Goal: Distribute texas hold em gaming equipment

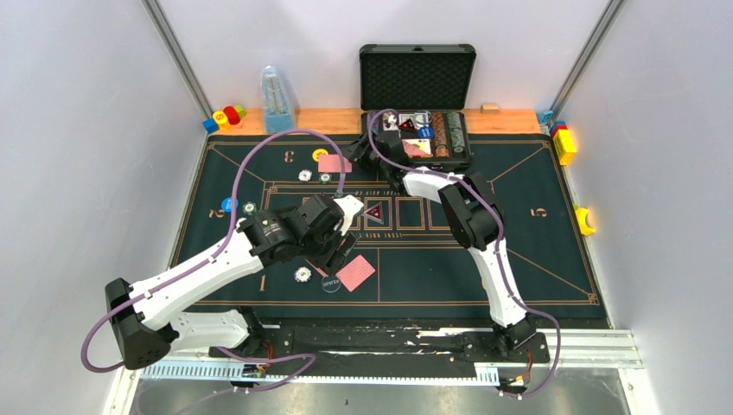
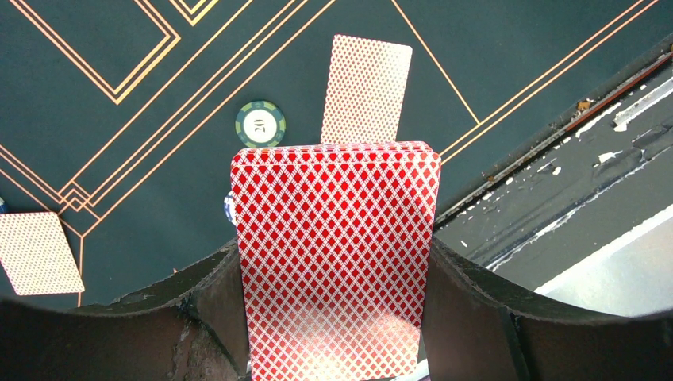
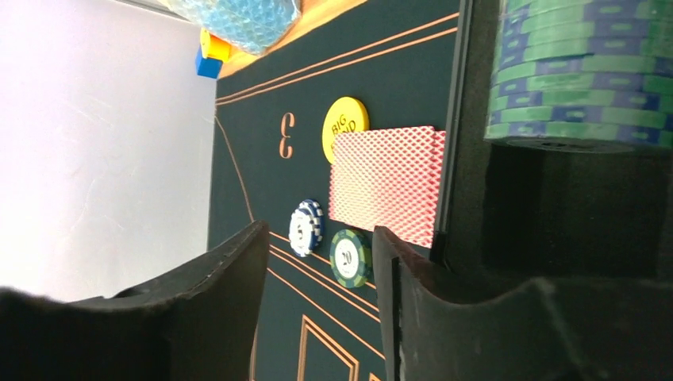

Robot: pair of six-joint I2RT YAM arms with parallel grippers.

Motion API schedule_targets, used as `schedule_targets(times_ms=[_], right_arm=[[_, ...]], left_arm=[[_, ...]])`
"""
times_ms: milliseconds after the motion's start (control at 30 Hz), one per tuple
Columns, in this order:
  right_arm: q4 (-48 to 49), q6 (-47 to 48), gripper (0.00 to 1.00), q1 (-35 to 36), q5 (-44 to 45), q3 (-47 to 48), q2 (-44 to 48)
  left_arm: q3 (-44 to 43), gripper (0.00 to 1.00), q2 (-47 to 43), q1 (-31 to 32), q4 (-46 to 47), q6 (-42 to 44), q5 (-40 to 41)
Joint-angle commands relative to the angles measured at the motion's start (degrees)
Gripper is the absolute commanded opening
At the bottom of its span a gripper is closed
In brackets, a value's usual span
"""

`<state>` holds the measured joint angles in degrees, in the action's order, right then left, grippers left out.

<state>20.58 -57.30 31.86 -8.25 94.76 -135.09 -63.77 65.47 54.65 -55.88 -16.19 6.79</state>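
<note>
My left gripper (image 1: pixel 344 226) hovers over the mat's near-left part, shut on a deck of red-backed playing cards (image 2: pixel 337 262) standing upright between its jaws. Below it lie a single card (image 2: pixel 367 91) and a green chip (image 2: pixel 260 124); another card (image 2: pixel 38 252) lies at the left. My right gripper (image 3: pixel 317 262) is open and holds nothing, low beside the case's left edge. Past its fingers I see a blue-white chip (image 3: pixel 305 228), a green chip (image 3: pixel 350 257), a yellow disc (image 3: pixel 344 127) and cards (image 3: pixel 386 182) by the number 3.
The open black case (image 1: pixel 417 60) stands at the back with stacked green chips (image 3: pixel 583 71) inside. A dealer disc (image 1: pixel 330 282), a card (image 1: pixel 355 273) and a chip (image 1: pixel 302 274) lie near the front. A blue bottle (image 1: pixel 278 99) and toy blocks (image 1: pixel 225 116) line the back ledge.
</note>
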Motion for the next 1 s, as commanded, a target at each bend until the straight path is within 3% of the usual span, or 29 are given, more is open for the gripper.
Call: schedule_targets(times_ms=[0, 167, 333, 467, 633, 733, 967], right_arm=[[-4.31, 4.47, 0.57, 0.25, 1.40, 1.16, 3.18], [-5.06, 9.69, 0.68, 0.14, 1.17, -7.10, 14.41], [-9.56, 16.69, 0.99, -1.11, -1.17, -19.36, 29.68], [-9.17, 19.48, 1.00, -1.45, -12.20, -35.31, 43.63], [2.64, 13.25, 1.00, -1.37, -32.50, -53.43, 55.64], [7.01, 10.05, 1.00, -0.60, -38.43, -55.96, 56.81], [8.80, 9.43, 1.00, 4.02, -40.76, -51.96, 52.35]], left_arm=[[-0.15, 0.00, -1.59, 0.10, 1.47, -0.03, 0.68], [-0.03, 0.00, -1.74, 0.10, 1.47, 0.00, 0.83], [-0.03, 0.00, -1.48, 0.08, 1.45, 0.23, 0.73], [-0.15, 0.00, -1.12, 0.10, 1.42, 0.34, 0.56], [-0.38, 0.00, -0.67, 0.06, 1.70, 0.90, -0.35], [-0.45, 0.00, -0.38, 0.10, 2.11, 1.14, -1.79], [-0.61, 0.00, 0.34, 0.10, 2.23, 1.27, -2.75]])
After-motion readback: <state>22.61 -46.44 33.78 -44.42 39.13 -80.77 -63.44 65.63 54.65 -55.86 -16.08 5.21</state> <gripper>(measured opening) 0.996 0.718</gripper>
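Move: The deck pinched in the left hand is what the right hand heads for: it lies about 38 cm back from the right hand, 4 cm left and some 9 cm above. Beneath the deck, the dealer disc is roughly 38 cm back and 4 cm left; the near card is about 35 cm back and 1 cm right, both about 6 cm lower. The two dealt cards are about 5 cm left, level with the hand, 5 cm below. For the left hand, the deck sits right between its fingers. The dealt cards by the open case are left behind as the right hand, already partly open, spreads its fingers wide and swings some 30 cm back and 8 cm right towards the held deck, arching up about 12 cm before easing down a little. Its wrist turns about 40 degrees counter-clockwise. The left hand stays put, still gripping the deck. ##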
